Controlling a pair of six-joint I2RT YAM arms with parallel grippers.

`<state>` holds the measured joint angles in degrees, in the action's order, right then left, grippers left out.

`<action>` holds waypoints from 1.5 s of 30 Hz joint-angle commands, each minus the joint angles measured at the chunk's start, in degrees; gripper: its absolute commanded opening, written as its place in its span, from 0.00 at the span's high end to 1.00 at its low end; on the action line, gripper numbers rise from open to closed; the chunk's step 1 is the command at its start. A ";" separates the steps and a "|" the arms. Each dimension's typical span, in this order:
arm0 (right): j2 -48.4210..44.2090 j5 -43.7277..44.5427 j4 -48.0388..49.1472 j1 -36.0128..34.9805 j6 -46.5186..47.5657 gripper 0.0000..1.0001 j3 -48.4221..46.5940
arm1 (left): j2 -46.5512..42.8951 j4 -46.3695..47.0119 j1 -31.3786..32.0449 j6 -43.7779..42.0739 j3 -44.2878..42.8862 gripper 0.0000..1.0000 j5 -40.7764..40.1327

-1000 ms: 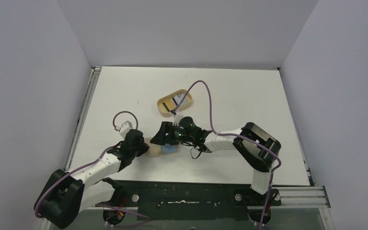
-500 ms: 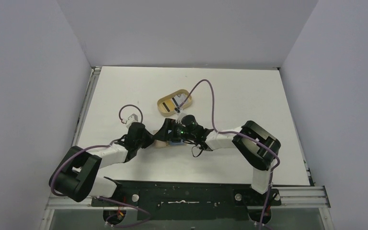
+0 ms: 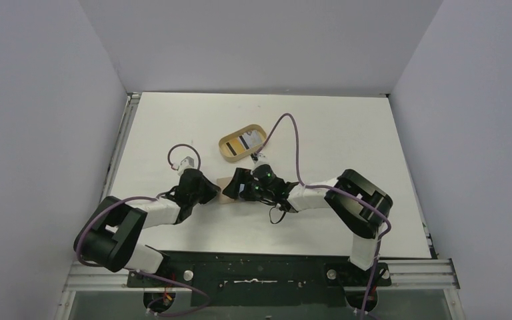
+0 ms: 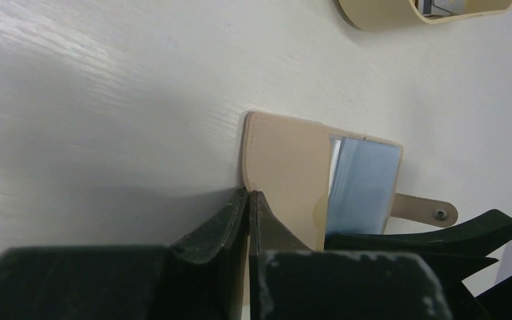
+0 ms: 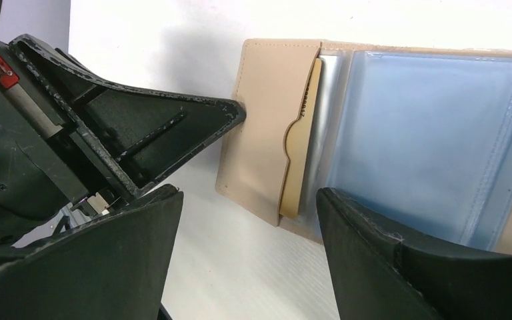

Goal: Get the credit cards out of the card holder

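Observation:
The tan card holder (image 5: 267, 120) lies open on the white table, its light blue plastic sleeves (image 5: 427, 140) facing up. A yellowish card (image 5: 303, 133) pokes out of its tan pocket. My left gripper (image 4: 248, 193) is shut, its tip touching the holder's (image 4: 287, 167) outer edge. My right gripper (image 5: 247, 200) is open and low over the table at the holder's near side, one finger (image 5: 373, 253) over the blue sleeves. From above, the holder (image 3: 225, 192) sits between the left gripper (image 3: 208, 190) and the right gripper (image 3: 235, 185). Whitish credit cards (image 3: 245, 141) lie in the tray.
An oval tan wooden tray (image 3: 227, 148) stands just beyond the grippers, its rim (image 4: 373, 17) at the top of the left wrist view. The holder's snap tab (image 4: 427, 210) sticks out sideways. White walls close in the table at the left, back and right.
Both grippers and the card holder have shifted away from the arm bases, toward the tray. The left arm has stretched further forward. The jaws stand as before.

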<state>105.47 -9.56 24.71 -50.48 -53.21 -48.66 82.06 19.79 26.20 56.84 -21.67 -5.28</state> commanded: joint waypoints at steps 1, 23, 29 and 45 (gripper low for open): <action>0.25 4.21 -1.46 0.65 1.58 0.24 -0.42 | 4.37 -9.28 0.08 -1.01 2.15 1.00 1.46; 6.21 -13.39 20.74 0.99 -11.88 0.24 -4.21 | 4.11 -8.11 0.08 -0.74 3.04 1.00 1.64; 9.27 -16.03 22.26 1.68 -14.26 0.24 -7.11 | 2.68 -8.19 0.16 -2.02 3.24 1.00 2.28; 13.41 -15.71 24.71 2.52 -24.11 0.27 -7.69 | -7.30 -13.96 0.02 -2.99 3.35 1.00 1.75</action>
<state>119.04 -25.12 39.11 -48.18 -73.06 -56.71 75.96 14.59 25.69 56.12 -19.51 -7.07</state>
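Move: The credit card, its yellowish edge peeking from the beige pocket of the open card holder, lies about 3 cm ahead and 3 cm to the left of the right hand and 2 cm below it. The blue sleeve is level with the card and some 8 cm to its right; the oval tray stands roughly 19 cm ahead of the right hand and 3 cm to its right. For the left hand, already pinching the holder's left edge, the card is about 3 cm to the right. Towards the card's peeking edge the right hand slides left low over the holder, about 5 cm after a slow start, rising slightly. It tilts some 25 degrees, its fingers staying wide open and coming to either side of the pocket mouth. The left hand keeps its pinch, nearly still at first, then drags the holder about 2 cm left and back. ##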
